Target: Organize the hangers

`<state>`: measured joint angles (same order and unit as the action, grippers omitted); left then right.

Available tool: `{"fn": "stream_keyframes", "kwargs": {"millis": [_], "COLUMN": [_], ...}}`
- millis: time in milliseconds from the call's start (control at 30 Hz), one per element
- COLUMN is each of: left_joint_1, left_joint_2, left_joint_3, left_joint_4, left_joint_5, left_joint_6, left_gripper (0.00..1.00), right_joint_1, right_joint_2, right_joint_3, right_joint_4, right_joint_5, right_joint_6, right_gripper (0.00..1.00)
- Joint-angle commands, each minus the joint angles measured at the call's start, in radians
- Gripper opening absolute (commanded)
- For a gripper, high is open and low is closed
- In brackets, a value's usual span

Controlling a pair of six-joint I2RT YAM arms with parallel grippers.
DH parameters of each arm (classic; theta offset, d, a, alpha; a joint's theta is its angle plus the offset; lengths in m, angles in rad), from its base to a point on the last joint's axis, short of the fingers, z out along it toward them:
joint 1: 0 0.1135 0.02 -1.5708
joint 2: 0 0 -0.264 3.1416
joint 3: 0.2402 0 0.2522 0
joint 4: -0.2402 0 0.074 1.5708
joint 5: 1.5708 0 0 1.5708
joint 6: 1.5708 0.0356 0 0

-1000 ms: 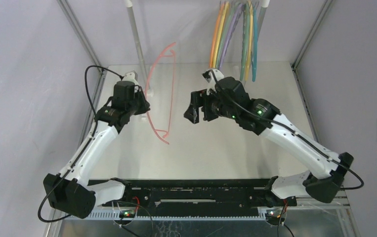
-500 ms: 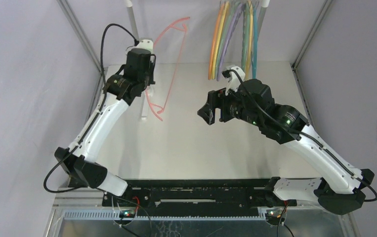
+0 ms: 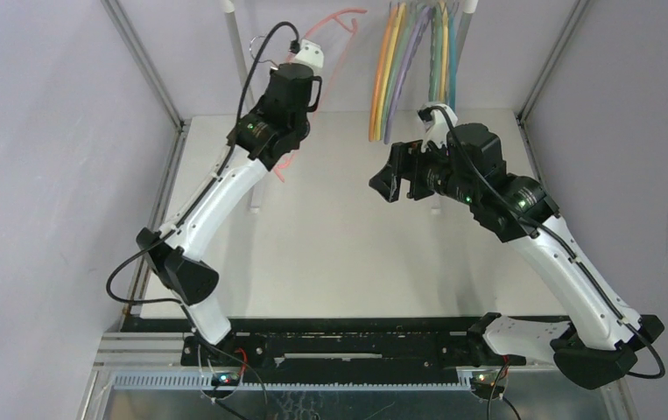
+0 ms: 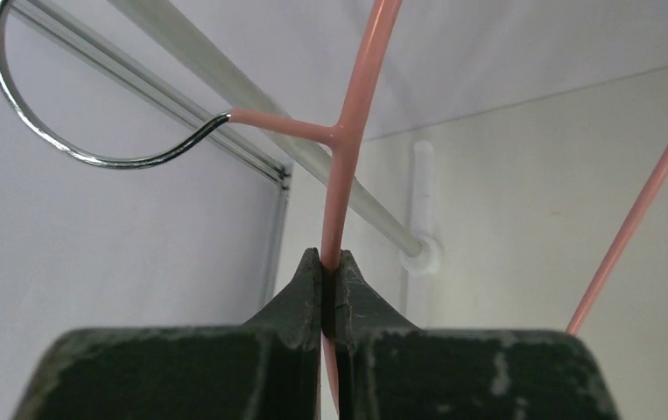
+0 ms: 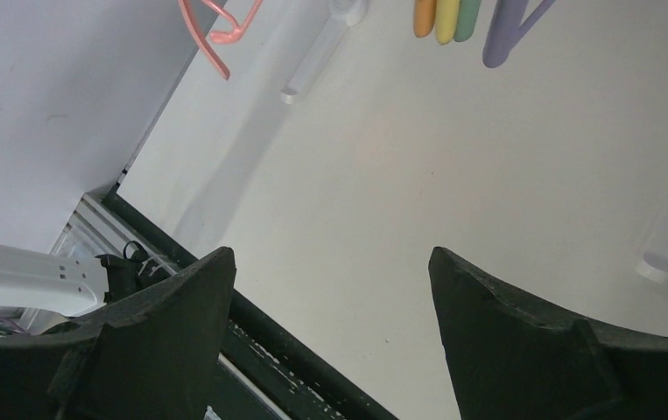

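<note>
My left gripper (image 4: 332, 258) is shut on the thin bar of a pink hanger (image 4: 352, 105), just below where its metal hook (image 4: 41, 131) branches off. In the top view that gripper (image 3: 305, 77) is raised high at the back, and the pink hanger (image 3: 345, 19) reaches toward the top edge. The hook curls beside the metal rail (image 4: 225, 79); I cannot tell whether they touch. Several hangers (image 3: 409, 61) in orange, yellow, green, lilac and teal hang in a bunch at the back right. My right gripper (image 3: 389, 179) (image 5: 330, 262) is open and holds nothing, below that bunch.
The rail frame's white feet (image 5: 312, 61) stand on the pale table (image 3: 339, 245), with an upright post (image 3: 235, 39) at the back left. Metal frame bars (image 3: 142, 61) and purple walls close in the sides. A black strip (image 3: 356, 337) runs along the near edge.
My left arm has lifted the pink hanger up and toward the back. The right arm has drawn back to the right, still open.
</note>
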<state>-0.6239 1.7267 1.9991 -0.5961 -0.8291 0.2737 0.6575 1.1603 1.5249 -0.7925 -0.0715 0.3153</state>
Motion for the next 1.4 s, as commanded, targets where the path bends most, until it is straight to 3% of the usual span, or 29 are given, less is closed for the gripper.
{"fn": "stream_keyframes", "kwargs": {"millis": [0,367,567,933,1133,1367], "left_joint_1": [-0.055,-0.082,-0.064,-0.061,-0.041,-0.023], "left_joint_2": [-0.009,0.04,0.122,0.183,0.221,0.292], "left_joint_3": [0.067,0.192,0.253,0.297,0.335,0.447], "left_joint_4": [0.252,0.411,0.417,0.589,0.565,0.431], "left_joint_5": [-0.13,-0.161,-0.138,-0.151,-0.094,0.046], "left_joint_6": [0.182,0.345,0.347,0.437,0.453,0.34], "left_gripper": [0.0,0.0,0.0,0.0,0.0,0.0], "right_joint_1": [-0.026,-0.073,-0.088,-0.126,-0.138,-0.173], "right_joint_2": [-0.02,0.026,0.032,0.027,0.035,0.031], "right_joint_3": [-0.002,0.023,0.024,-0.017,-0.036,-0.051], "right_joint_4": [-0.001,0.008,0.012,0.035,0.049,0.052], "right_joint_5": [-0.044,-0.096,-0.111,-0.157,-0.187,-0.214], "right_joint_6": [-0.026,-0.004,0.004,0.014,0.022,0.019], "right_gripper": [0.89,0.89,0.89,0.89,0.89,0.89]}}
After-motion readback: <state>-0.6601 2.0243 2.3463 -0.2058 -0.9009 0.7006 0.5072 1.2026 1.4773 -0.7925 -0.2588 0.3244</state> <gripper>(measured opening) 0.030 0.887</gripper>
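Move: My left hand already grips the pink hanger below its hook. The bare stretch of rack rail it is going to lies about 8 cm ahead, 5 cm to the right and some 19 cm above. The rack's left top corner is about 8 cm ahead, 9 cm left and 19 cm up; the hung orange hanger's middle is some 8 cm ahead, 14 cm right and 8 cm up. From my right hand, that rail stretch lies about 26 cm ahead, 10 cm left and 22 cm up. I raise the pink hanger in my left hand about 7 cm, easing it right, then carry it forward some 6 cm and a little farther right, bringing its hook up towards the rail. The wrist tips up about 15 degrees and rolls slightly left side up; the fingers keep their pinch. My empty right hand, still open, sinks about 3 cm. ##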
